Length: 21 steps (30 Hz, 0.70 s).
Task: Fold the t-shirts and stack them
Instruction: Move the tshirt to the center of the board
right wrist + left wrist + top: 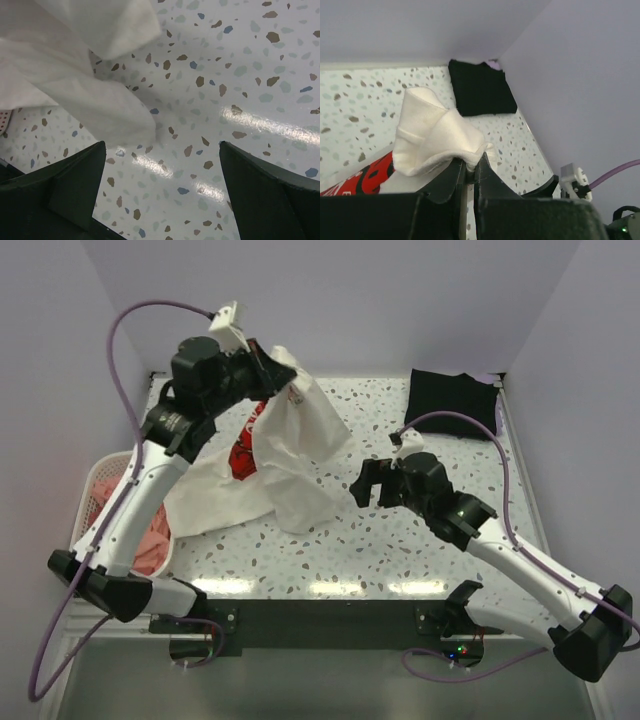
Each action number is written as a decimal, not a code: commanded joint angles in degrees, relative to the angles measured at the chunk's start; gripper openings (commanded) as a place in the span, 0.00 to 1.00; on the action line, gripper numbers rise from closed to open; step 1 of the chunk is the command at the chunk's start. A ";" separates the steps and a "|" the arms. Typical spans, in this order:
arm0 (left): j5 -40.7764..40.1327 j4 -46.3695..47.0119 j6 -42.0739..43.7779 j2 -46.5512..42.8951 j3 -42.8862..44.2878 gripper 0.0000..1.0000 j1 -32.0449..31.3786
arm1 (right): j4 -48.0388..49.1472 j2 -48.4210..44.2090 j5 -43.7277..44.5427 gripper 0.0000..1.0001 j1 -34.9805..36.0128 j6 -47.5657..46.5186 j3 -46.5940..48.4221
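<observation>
My left gripper [283, 375] is raised over the back left of the table and shut on a bunched edge of the white t-shirt [295, 455]. The shirt hangs down from it, its lower part resting on the table with the red print [242, 455] showing. In the left wrist view the jaws [470, 167] pinch a fold of white cloth [435, 135]. A black t-shirt [452, 402] lies folded at the back right corner. My right gripper [365, 485] hovers open just right of the white shirt's lower edge [100, 110], holding nothing [162, 150].
A white lattice basket [98, 480] stands at the table's left edge with salmon-pink t-shirts [150, 540] in it. Walls close in the back and both sides. Speckled tabletop [400, 550] stretches in front of the right gripper.
</observation>
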 commanded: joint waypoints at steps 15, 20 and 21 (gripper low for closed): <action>0.65 13.77 -8.93 39.98 10.19 0.00 -17.91 | 9.85 2.53 -1.53 0.98 2.75 5.01 -10.27; 0.74 10.07 -10.95 50.78 25.38 0.00 -20.29 | 10.21 4.28 0.05 0.96 4.59 5.19 -10.45; 1.01 10.33 -11.74 51.77 26.63 0.00 -20.29 | 10.64 4.64 0.49 0.96 5.03 5.10 -10.28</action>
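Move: My left hand holds the shirt by a pinched end high up: the center of the board lies roughly 11 cm to its right, about level with it fore and aft, and some 44 cm below. The black stack lies about 24 cm ahead and 49 cm to the right, the basket about 9 cm back and 44 cm to the left. From my right hand, the center is some 9 cm ahead, 13 cm left and 20 cm down. Keeping the shirt pinched, my left hand swoops down and right, some 25 cm each way, carrying the pinched end across the board's midline towards the black stack; the descent ends with a slight lift while I keep pulling right. Its fingers tip down about 25 degrees and turn a little clockwise. My right hand, still wide open, sinks about 8 cm beside the cloth and eases slightly back. ##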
